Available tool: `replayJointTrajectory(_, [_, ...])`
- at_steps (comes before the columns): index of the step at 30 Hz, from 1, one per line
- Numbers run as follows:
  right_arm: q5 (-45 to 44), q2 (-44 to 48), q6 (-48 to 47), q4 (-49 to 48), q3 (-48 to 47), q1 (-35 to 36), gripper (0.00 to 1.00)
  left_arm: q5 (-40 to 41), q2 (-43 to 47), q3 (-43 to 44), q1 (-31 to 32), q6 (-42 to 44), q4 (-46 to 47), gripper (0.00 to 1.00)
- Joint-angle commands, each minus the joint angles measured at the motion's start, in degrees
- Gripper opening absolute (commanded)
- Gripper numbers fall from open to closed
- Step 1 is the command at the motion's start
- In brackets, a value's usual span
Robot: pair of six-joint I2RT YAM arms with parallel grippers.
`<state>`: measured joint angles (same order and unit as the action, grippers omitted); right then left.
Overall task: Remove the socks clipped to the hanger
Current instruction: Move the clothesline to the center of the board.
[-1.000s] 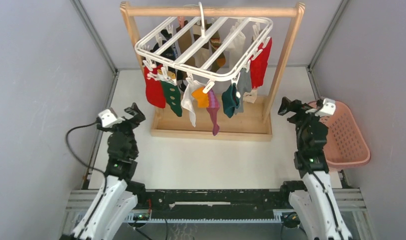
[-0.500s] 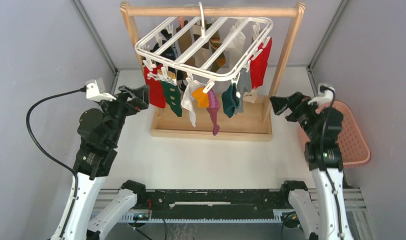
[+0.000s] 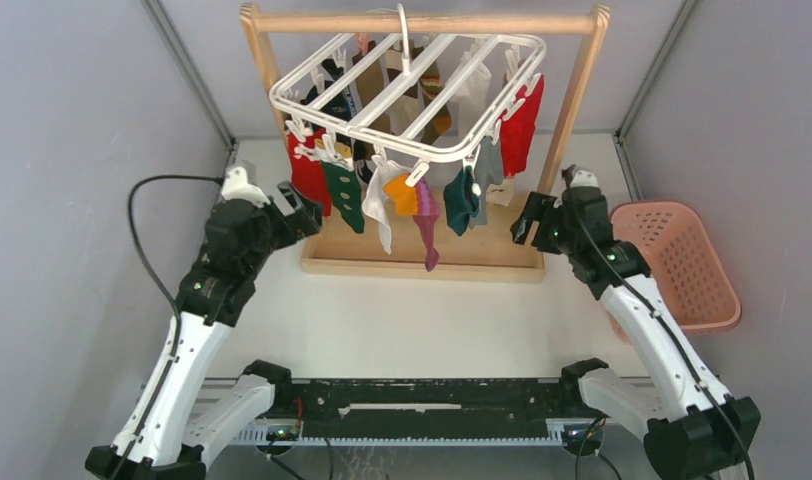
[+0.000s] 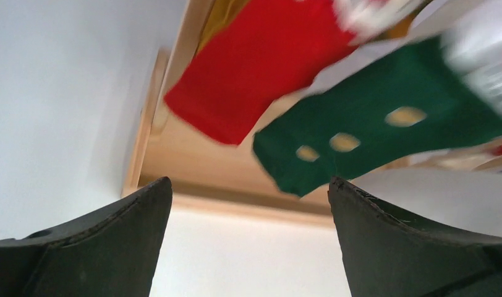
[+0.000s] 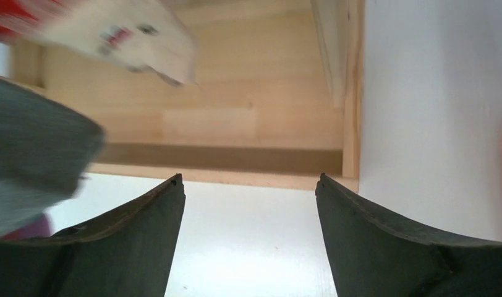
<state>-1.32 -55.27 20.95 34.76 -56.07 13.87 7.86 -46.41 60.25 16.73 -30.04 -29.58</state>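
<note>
The white plastic hanger (image 3: pixel 412 95) hangs by its hook from the wooden rack's top bar, with several socks clipped along its edges: a red sock (image 3: pixel 309 185), a dark green sock (image 3: pixel 344 197), white, orange, magenta, teal and grey ones, and another red sock (image 3: pixel 520 125) at the right. My left gripper (image 3: pixel 304 213) is open and empty, just left of and below the red and green socks, which show close above its fingers in the left wrist view: the red sock (image 4: pixel 261 62) and the green sock (image 4: pixel 366 124). My right gripper (image 3: pixel 527 225) is open and empty, right of the teal and grey socks. A grey sock (image 5: pixel 32 154) shows at the left in the right wrist view.
The light wooden rack (image 3: pixel 422 262) stands at the back middle, its base board (image 5: pixel 236 124) in front of both grippers. A pink basket (image 3: pixel 692 270) sits at the right beside the right arm. Grey walls close in on both sides.
Both arms have reached forward toward the rack: the left gripper to the red and green socks, the right gripper inward to the rack's right post. The socks hang as before.
</note>
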Motion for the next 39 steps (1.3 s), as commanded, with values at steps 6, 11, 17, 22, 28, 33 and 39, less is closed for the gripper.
replayJointTrajectory(6, [-7.3, -8.2, 1.2, -1.9, 5.1, 6.5, 0.81, -2.5, 1.9, -15.1, 0.4, -2.4, -1.6, 0.70])
replayJointTrajectory(11, [-7.5, -16.5, 3.2, -3.7, 5.1, 7.4, 0.72, -2.2, -3.6, -17.7, 2.5, -5.5, 0.5, 0.46])
replayJointTrajectory(17, [-5.0, -22.1, 3.8, -3.5, 3.5, 7.9, 0.67, -0.6, -10.9, -18.1, 4.9, -8.1, 3.6, 0.44])
replayJointTrajectory(22, [-4.3, -25.5, 4.0, -2.2, 2.7, 8.1, 0.66, 0.4, -16.3, -17.9, 6.0, -8.8, 6.5, 0.45])
replayJointTrajectory(28, [-7.4, -24.7, 5.4, -0.7, 3.4, 10.0, 0.64, 1.2, -20.2, -17.4, 7.2, -8.9, 7.9, 0.47])
replayJointTrajectory(33, [-13.7, -20.2, 5.6, 0.2, 3.7, 12.7, 0.64, 1.8, -21.3, -17.5, 7.4, -8.6, 8.4, 0.48])
replayJointTrajectory(39, [-15.2, -18.5, 6.3, 5.4, 3.6, 14.1, 0.64, 2.3, -19.9, -18.0, 7.7, -8.4, 7.4, 0.49])
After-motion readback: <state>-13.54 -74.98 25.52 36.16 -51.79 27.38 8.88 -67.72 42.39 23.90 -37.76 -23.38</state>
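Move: From the left hand, the wooden base's front-left corner lies about 5 cm ahead, 4 cm left and 29 cm below; the green sock hangs some 10 cm ahead and 5 cm right, the near red sock 13 cm straight ahead, both about level. From the right hand, the base's front-right corner is about 5 cm ahead, 3 cm right and 19 cm down, the grey sock 8 cm ahead, 7 cm left and a little higher, the basket 24 cm right, 3 cm farther out and lower. Sinking in front of the hanging socks, both hands drop to just short of the wooden base's front rail. The left goes down about 22 cm, drifting right, tipping down some 30 degrees and closing its empty fingers to about half; the right descends 15 cm, edging left, tipping down and narrowing its fingers partway, then lifts slightly with a small draw back. ##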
